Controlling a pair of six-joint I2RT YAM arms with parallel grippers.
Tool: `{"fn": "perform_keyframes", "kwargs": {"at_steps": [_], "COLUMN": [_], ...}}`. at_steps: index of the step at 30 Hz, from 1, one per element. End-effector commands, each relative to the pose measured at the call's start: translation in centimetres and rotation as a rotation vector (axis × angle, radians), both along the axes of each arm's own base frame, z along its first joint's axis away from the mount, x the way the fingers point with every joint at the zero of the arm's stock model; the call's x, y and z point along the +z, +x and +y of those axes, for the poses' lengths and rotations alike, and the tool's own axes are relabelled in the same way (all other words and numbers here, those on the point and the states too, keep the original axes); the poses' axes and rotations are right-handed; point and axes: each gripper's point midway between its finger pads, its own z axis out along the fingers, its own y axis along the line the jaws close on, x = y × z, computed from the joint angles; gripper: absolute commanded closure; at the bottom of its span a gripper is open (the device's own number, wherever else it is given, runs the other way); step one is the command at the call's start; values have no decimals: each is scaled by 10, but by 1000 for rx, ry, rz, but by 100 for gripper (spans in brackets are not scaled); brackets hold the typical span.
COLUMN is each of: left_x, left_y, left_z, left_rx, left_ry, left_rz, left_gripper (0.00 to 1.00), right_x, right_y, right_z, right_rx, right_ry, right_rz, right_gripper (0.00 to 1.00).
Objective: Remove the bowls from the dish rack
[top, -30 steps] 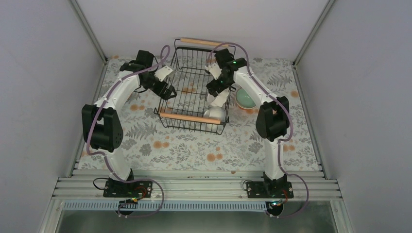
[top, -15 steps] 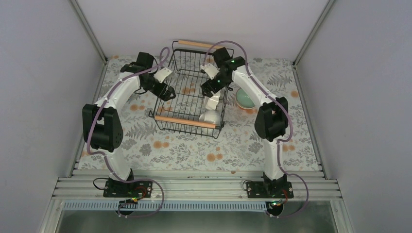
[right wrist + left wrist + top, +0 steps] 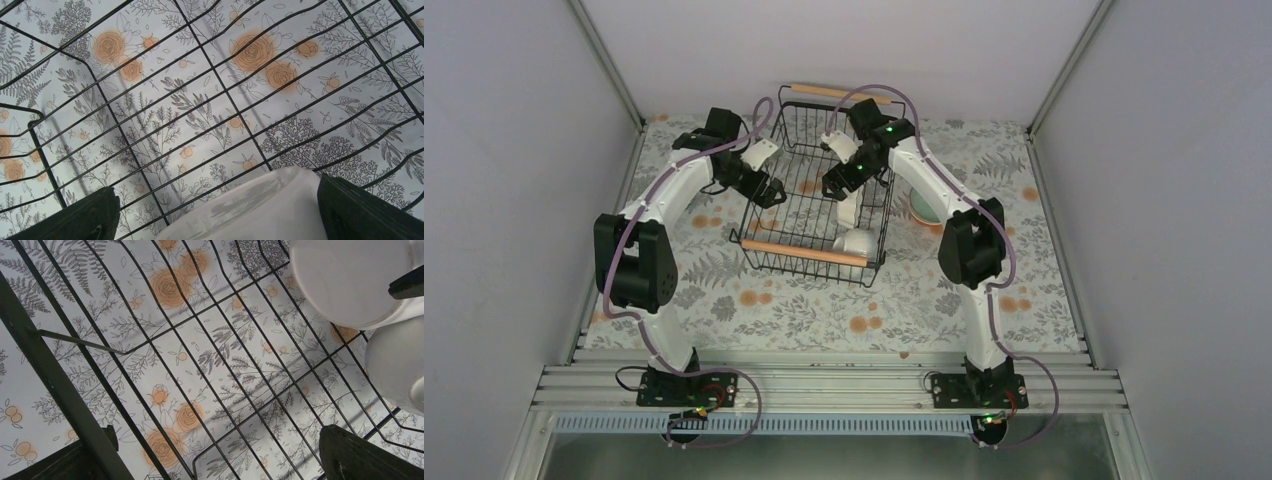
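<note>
The black wire dish rack (image 3: 799,205) stands mid-table, its near wooden handle (image 3: 804,252) towards me. My right gripper (image 3: 848,200) reaches down inside it, open. A white bowl (image 3: 250,210) sits between its fingers, against the right finger (image 3: 370,210) and with a gap to the left one. In the left wrist view the same bowl (image 3: 345,280) shows at the top right. A second white bowl (image 3: 858,243) lies in the rack's near right corner. My left gripper (image 3: 771,192) is open at the rack's left rim (image 3: 50,390). A mint-green bowl (image 3: 922,208) sits on the table right of the rack, partly behind my right arm.
A floral cloth (image 3: 824,300) covers the table. Grey walls close in on the left, the right and the back. The far handle (image 3: 829,92) of the rack lies close to the back wall.
My right gripper has moved left inside the rack, the white bowl going with it. The rack has slid a little left and towards me. My left gripper has stayed put.
</note>
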Motion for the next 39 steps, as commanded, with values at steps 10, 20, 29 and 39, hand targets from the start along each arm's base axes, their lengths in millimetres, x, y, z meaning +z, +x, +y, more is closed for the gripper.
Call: {"fn": "perform_keyframes", "kwargs": {"at_steps": [10, 20, 29, 39], "left_x": [7, 10, 11, 11], "left_y": [-3, -4, -6, -6], "left_z": [-10, -10, -9, -9], "left_rx": [-22, -21, -20, -19], "left_ry": [-36, -37, -36, -35], "left_rz": [-23, -30, -34, -35], "left_gripper": [0, 0, 0, 0], "right_x": [-46, -51, -55, -2], "right_y": [-22, -20, 2, 36], "right_z": [-12, -25, -18, -5], "right_rx": [-32, -53, -52, -52], "right_ry": [-126, -146, -134, -59], "right_rz": [142, 149, 110, -97], "right_gripper": [5, 4, 1, 0]}}
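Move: Down beside the right hand stands the upper white bowl, turned nearly edge-on in the rack, its middle about 4 cm right, 3 cm back and 6 cm below. The lower white bowl sits some 12 cm back, 4 cm right and 8 cm lower than the hand; the green bowl, outside the rack, is roughly 20 cm right, 2 cm back and 11 cm below. From the left hand, the upper white bowl lies about 17 cm right, 2 cm back and 7 cm below. Sinking about 5 cm towards the upper white bowl, slowly at first and then faster, the right hand eases some 2 cm right and a little forward. Its wrist rolls slightly, under 10 degrees, left side dropping; the fingers stay wide, one ending over the bowl's mouth with the rim near the gap between them. ##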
